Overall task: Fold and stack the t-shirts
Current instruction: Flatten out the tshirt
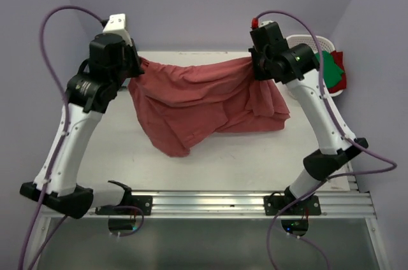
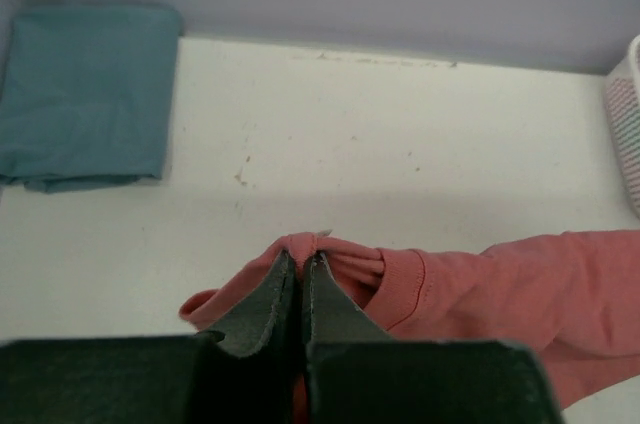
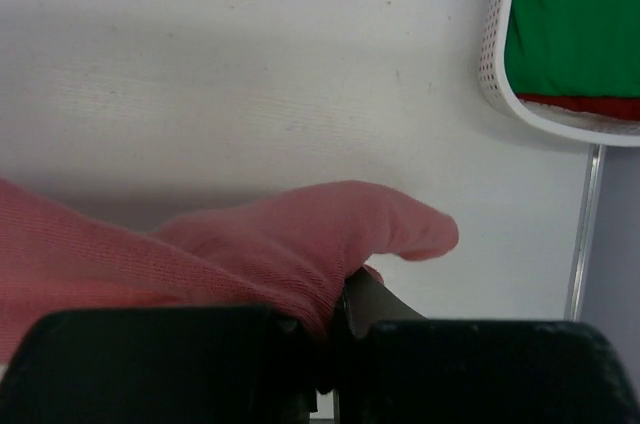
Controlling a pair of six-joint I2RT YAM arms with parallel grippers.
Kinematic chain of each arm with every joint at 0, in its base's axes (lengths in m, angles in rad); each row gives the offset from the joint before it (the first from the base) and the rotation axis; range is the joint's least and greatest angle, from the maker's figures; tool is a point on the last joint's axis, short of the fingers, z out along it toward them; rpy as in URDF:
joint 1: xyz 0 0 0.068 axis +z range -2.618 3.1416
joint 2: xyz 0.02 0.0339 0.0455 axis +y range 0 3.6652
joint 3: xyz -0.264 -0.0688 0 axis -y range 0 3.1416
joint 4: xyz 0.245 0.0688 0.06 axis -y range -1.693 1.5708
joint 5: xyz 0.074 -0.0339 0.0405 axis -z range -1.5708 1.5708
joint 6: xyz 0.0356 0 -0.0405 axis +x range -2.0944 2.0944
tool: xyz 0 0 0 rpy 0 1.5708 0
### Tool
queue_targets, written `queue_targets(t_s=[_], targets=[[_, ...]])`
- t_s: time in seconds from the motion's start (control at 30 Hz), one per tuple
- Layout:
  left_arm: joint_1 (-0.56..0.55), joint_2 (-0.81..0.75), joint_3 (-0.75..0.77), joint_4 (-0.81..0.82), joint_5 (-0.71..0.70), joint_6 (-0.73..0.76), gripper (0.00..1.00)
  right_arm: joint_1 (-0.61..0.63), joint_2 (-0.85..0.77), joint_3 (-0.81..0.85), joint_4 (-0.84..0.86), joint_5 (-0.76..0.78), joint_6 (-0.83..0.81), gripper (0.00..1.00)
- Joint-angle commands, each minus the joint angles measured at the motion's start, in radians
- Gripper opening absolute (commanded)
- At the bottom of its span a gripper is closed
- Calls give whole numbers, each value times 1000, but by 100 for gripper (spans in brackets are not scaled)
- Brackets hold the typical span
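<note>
A faded brick-red t-shirt (image 1: 204, 101) hangs stretched between both arms above the table, its lower part sagging and crumpled on the surface. My left gripper (image 2: 301, 262) is shut on a bunched edge of that shirt (image 2: 470, 304) by the ribbed collar. My right gripper (image 3: 340, 289) is shut on the shirt's other end (image 3: 300, 244), with cloth draped over its left finger. A folded teal-blue t-shirt (image 2: 85, 94) lies at the table's far left. Green (image 3: 575, 19) and brighter red (image 3: 580, 106) t-shirts sit in the basket.
A white slotted plastic basket (image 1: 315, 44) stands at the table's far right corner, its rim (image 3: 490, 54) close to my right gripper. Purple walls close in the back and sides. A metal rail (image 1: 217, 203) runs along the near edge.
</note>
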Motion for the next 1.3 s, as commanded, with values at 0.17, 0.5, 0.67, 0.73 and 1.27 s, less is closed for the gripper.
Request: queue_targets(t_s=[0.17,0.5,0.67,0.73,1.27], targets=[[264,119,-409,234,208,-28,0,-59,134,-185,131,-123,3,0],[347,331,-440,395,191,-55,0,-82,358,-188,219,-195,6,0],[368,437,-343,510,238,-40,0,-115,494,-38,220,-146,15,0],[373,479,-325,594,289,-34,0,-130,571,53,227,-64,33,0],[301,352,-579,716,558,-141,91,-132,446,-178,401,23,105,99]])
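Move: Both hands hold the red t-shirt's far edge in the air. The bare table where the left hand's end goes is about 18 cm ahead, 4 cm left and 28 cm below, with the teal folded cloth some 10 cm to the left of that place and 2 cm farther out. The right hand's place is roughly 16 cm ahead, 2 cm left and 24 cm below; the white basket stands about 20 cm ahead and 21 cm right. Both hands swing down about 25 cm, then forward, lay the t-shirt on the table and open. ##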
